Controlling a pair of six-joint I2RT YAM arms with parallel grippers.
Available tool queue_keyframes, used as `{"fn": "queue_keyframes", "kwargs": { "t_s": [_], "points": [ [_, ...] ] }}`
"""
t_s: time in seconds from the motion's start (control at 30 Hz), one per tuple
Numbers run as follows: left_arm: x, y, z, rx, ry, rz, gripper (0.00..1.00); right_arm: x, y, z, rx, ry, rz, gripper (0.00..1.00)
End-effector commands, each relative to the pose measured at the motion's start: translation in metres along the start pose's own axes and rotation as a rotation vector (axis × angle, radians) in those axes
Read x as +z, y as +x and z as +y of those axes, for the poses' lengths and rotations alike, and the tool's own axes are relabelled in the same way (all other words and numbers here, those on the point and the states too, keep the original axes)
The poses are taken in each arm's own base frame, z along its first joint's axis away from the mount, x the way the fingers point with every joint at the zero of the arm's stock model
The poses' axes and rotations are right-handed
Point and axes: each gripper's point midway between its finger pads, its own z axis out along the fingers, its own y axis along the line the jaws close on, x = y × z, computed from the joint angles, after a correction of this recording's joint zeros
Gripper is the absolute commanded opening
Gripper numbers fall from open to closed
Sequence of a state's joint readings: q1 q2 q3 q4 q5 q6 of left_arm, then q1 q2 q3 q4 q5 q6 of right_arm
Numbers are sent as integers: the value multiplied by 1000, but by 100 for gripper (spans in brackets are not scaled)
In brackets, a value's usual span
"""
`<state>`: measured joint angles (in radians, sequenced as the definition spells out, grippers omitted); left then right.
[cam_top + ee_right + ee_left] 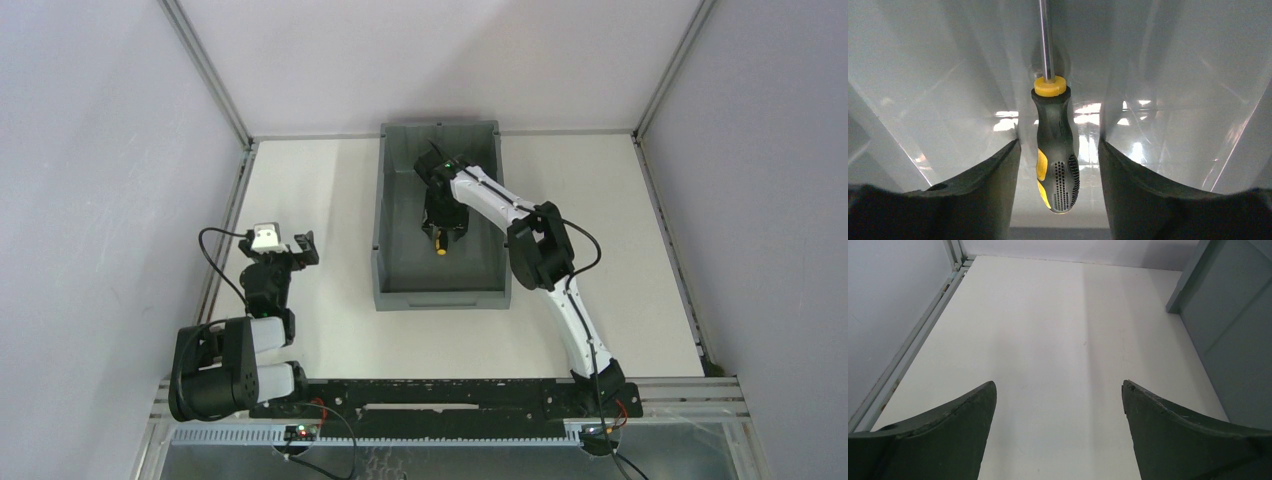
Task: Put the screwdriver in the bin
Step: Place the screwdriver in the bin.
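The grey bin (440, 298) stands at the middle back of the table. The screwdriver (438, 242) lies on the bin's floor, its black-and-yellow handle towards the near wall. In the right wrist view the screwdriver (1055, 150) lies between my fingers, with a gap on each side of the handle and its shaft pointing away. My right gripper (443, 222) is down inside the bin, open around the handle and not touching it (1059, 146). My left gripper (290, 248) is open and empty over the table, left of the bin (1059, 387).
The bin's outer wall (1228, 325) stands to the right of my left gripper. A metal frame rail (913, 340) runs along the table's left edge. Grey enclosure walls stand on three sides.
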<state>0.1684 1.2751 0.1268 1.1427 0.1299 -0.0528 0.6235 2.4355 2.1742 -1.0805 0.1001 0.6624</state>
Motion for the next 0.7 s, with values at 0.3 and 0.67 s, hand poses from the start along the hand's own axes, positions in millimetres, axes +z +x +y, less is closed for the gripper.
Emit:
{"fn": "queue_keyframes", "kwargs": {
  "t_s": [0.3,0.67],
  "points": [
    [4,-15,1,20,-5,-49,100,-121,-52,14,-90,-118,-292,89],
    [4,-16,1,21,-5,-52,100,-236,-93,13,-206,-188,-611,100]
  ]
}}
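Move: The screwdriver already lies on the bin floor, handle between the right hand's parted fingers, its middle about 3 cm ahead of that hand and 1 cm below. The bin's left and right walls stand some 10 cm to either side, level fore and aft with the hand; the far wall is about 13 cm straight ahead, their middles some 5 cm above it. From the left hand, the screwdriver is roughly 29 cm right, 8 cm ahead and 11 cm below. The screwdriver is left behind on the bin floor, its handle already free of the pads, as the right hand rises about 18 cm from between the bin walls, slowly at first and then fast, easing some 3 cm forward. Its fingers spread from roughly two-thirds open to fully open, and the wrist tilts some 25 degrees so that the fingertips swing forward. ##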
